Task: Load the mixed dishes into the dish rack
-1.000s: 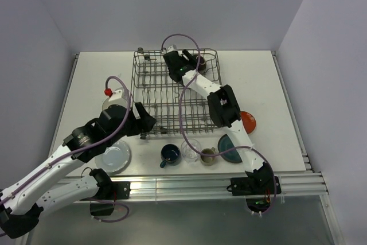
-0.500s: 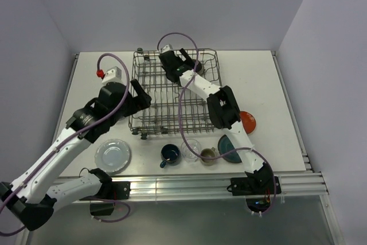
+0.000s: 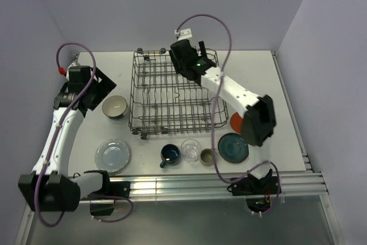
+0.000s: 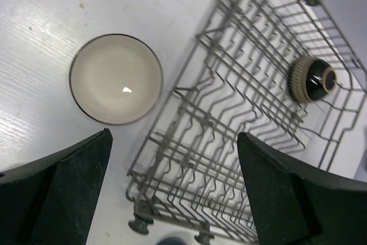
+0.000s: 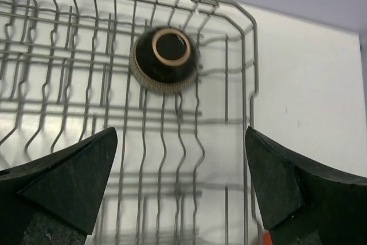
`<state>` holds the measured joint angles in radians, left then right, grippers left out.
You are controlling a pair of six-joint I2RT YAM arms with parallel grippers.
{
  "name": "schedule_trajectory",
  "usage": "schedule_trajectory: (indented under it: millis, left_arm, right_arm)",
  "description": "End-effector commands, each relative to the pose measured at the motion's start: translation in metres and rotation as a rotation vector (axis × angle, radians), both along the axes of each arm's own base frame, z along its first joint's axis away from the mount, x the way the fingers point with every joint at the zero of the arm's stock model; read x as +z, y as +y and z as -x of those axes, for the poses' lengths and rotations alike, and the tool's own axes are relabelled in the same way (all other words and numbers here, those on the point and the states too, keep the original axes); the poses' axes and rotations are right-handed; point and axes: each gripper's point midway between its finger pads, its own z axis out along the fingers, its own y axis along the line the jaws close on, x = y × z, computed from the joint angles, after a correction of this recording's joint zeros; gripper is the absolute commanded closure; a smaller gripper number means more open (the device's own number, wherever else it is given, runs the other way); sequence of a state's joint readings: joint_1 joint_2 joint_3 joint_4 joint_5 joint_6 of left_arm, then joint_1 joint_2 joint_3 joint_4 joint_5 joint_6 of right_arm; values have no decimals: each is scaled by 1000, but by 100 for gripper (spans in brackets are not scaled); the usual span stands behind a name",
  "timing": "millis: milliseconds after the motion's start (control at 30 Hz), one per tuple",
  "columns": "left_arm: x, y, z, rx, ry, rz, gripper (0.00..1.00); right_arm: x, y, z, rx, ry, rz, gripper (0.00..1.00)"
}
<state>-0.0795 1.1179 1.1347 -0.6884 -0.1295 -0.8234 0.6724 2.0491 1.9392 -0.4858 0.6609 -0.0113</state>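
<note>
The dish rack [image 3: 172, 98] stands mid-table. A brown bowl [image 5: 165, 60] lies upside down in its far right corner, also caught by the left wrist view [image 4: 311, 80]. My right gripper [image 3: 196, 58] hovers open above that corner [image 5: 180, 190], clear of the bowl. High at the table's left, my left gripper [image 3: 96, 84] is open and empty [image 4: 175, 199]. A white-inside bowl [image 3: 114, 107] [image 4: 116, 78] sits upright on the table just left of the rack [image 4: 229, 96].
Along the front stand a pale plate [image 3: 113, 155], a blue mug [image 3: 170, 154], a clear glass [image 3: 190, 148], a beige cup [image 3: 207, 155] and a teal plate [image 3: 233, 147]. An orange-red plate [image 3: 235, 122] shows partly behind the right arm. Walls close in at the back and sides.
The left arm swung away to the left and toward the back, uncovering the white-inside bowl beside the rack. The right arm rose off the brown bowl. Both jaws opened wider.
</note>
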Motion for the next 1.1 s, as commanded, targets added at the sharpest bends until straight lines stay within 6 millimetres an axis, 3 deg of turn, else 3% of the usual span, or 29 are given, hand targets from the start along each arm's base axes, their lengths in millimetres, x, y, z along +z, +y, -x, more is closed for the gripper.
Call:
schedule_trajectory:
  millis: [0, 33, 67, 100, 133, 200, 233, 300, 333, 467, 733, 900, 1000, 1067]
  left_arm:
    - [-18, 10, -19, -31, 60, 80, 5]
    - [-25, 13, -21, -24, 78, 83, 7]
    - [-38, 19, -24, -5, 119, 80, 8]
    - [-46, 21, -24, 5, 142, 73, 8]
    - [-50, 23, -25, 13, 161, 66, 8]
    - [-65, 33, -20, 51, 212, 40, 10]
    - [-73, 34, -17, 60, 232, 34, 10]
    - [-82, 39, -13, 75, 254, 17, 10]
    - [-93, 41, -9, 82, 285, 10, 10]
    - [-115, 49, 1, 106, 340, -1, 10]
    - [-151, 51, 17, 115, 405, 15, 11]
    - [-180, 48, 9, 84, 474, 60, 14]
    - [-185, 50, 2, 76, 484, 57, 22]
    - [-183, 57, -1, 86, 473, 58, 34]
  right_arm:
    - [35, -16, 55, -104, -7, -284, 0]
    - [15, -21, 73, -104, 37, -275, 0]
    - [15, -22, 84, -100, 43, -303, 0]
    - [31, -27, 99, -100, 16, -362, 0]
    - [19, -31, 112, -99, 33, -352, 0]
    - [35, -31, 138, -70, 9, -390, 0]
    - [29, -35, 148, -73, 15, -375, 0]
    - [44, -40, 167, -69, -17, -408, 0]
    - [39, -44, 175, -70, -8, -399, 0]
    - [54, -62, 202, -74, -56, -456, 0]
    - [47, -79, 222, -84, -56, -491, 0]
    - [40, -78, 229, -80, -35, -505, 0]
    - [33, -81, 234, -90, -23, -490, 0]
    - [30, -81, 236, -91, -19, -489, 0]
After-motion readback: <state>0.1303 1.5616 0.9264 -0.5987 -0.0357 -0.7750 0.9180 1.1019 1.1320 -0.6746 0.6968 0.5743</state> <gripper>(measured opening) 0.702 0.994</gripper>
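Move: The white bowl lies almost under the open left hand, about 3 cm ahead, 1 cm to its left and 22 cm below. The dish rack's middle is some 27 cm to the left hand's right and 11 cm ahead, the clear plate about 20 cm back and 3 cm left. From the right hand, the white bowl is roughly 34 cm left, 10 cm back and 21 cm below; the brown bowl is about 10 cm ahead, 2 cm right, 16 cm below. Left hand sinks 20 cm, narrowing around the white bowl's near-left rim, while the right backs off 23 cm. ##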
